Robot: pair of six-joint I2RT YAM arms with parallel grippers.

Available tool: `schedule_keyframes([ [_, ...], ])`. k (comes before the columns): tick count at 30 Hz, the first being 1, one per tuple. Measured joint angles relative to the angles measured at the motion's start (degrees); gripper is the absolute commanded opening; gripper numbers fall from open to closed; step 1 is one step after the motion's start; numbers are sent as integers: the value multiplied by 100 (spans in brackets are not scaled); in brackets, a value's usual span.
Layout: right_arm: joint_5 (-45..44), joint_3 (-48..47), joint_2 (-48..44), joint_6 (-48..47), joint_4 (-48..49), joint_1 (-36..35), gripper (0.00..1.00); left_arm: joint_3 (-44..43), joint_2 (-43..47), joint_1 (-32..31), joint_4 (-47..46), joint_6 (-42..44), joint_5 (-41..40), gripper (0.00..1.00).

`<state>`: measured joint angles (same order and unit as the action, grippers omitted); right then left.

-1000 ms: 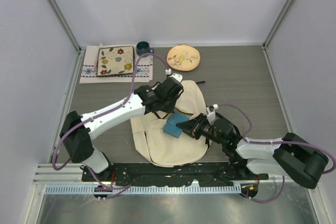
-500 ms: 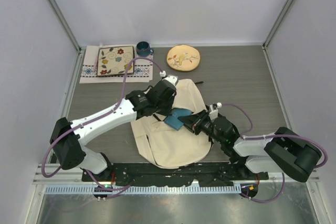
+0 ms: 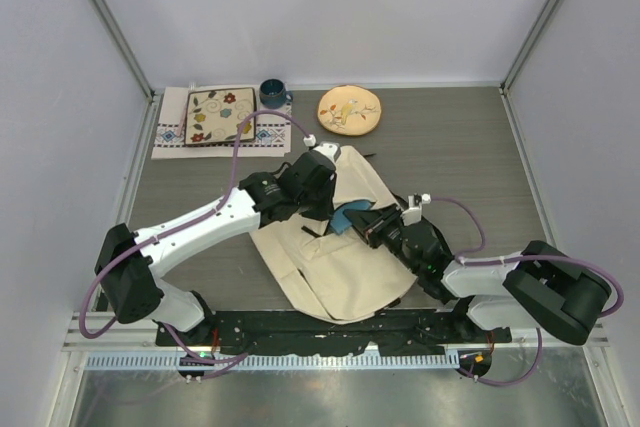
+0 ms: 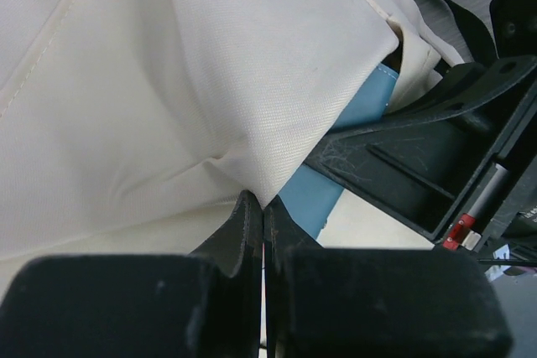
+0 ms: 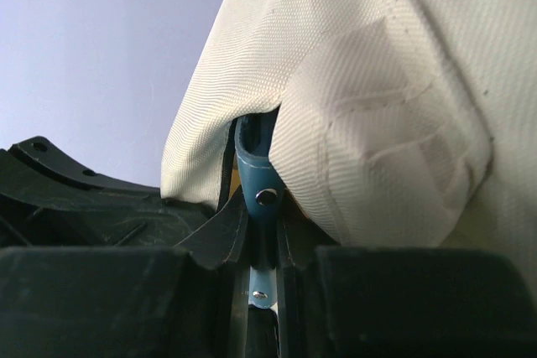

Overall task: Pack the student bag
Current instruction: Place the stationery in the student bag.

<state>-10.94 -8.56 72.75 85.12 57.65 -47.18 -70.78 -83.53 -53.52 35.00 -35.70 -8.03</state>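
Note:
The student bag [image 3: 335, 262] is a cream fabric backpack lying flat at the table's middle, between both arms. My left gripper [image 3: 330, 209] is shut on the edge of the bag's cream fabric [image 4: 210, 81], its jaws [image 4: 263, 207] pinching a fold and holding the flap up. My right gripper [image 3: 364, 226] is shut on a flat blue pouch [image 3: 347, 217] with metal snaps. The pouch [image 5: 256, 165] pokes edge-on into the gap under the raised bag flap [image 5: 377, 123]. In the left wrist view the blue pouch [image 4: 323, 186] shows beneath the lifted fabric, its far end hidden inside.
A round yellowish floral plate [image 3: 349, 110] sits at the back centre. A square flowered plate [image 3: 222, 115] rests on a patterned cloth [image 3: 168, 135] at the back left, with a dark blue mug [image 3: 272, 93] beside it. White walls enclose the table.
The right gripper has carried the blue pouch away from the near edge, up to the bag's opening. The left gripper has shifted slightly with the flap, and the bag has slid a little.

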Motion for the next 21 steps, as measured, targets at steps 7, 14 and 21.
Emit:
schedule_keyframes([
  [7, -221, -321, 264, -125, -68, -4, 1, 0, 2, -9, -125, -44, 125, 0],
  [14, -315, -914, 787, -538, -422, -356, 3, 0, 2, -11, -133, -46, 120, 0],
  [21, -304, -1379, 1217, -903, -697, -424, 30, 13, 24, -9, -136, -52, 42, 0],
])
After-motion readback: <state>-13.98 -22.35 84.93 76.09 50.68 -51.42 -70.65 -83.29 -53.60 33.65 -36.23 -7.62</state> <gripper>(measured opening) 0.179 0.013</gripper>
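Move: The blue stationery case is already in the right fingers, its middle about 2 cm ahead of that hand and 1 cm to its left. The mouth of the student bag that it is going into opens roughly 3 cm ahead and 4 cm to the left, about 2 cm lower. The lifted bag flap, pinched by the left fingers, is some 7 cm to the right hand's left and 1 cm farther out. From the left hand the bag mouth is about 2 cm ahead, 3 cm right and 3 cm below. The blue stationery case, still gripped, is pushed on into the bag mouth: the right hand edges forward about 1.5 cm, then slides some 5 cm left under the raised flap towards the left fingers, sinking slightly and rolling about 10 degrees, left side down. The left hand stays put and keeps its pinch on the flap, holding the mouth open. ##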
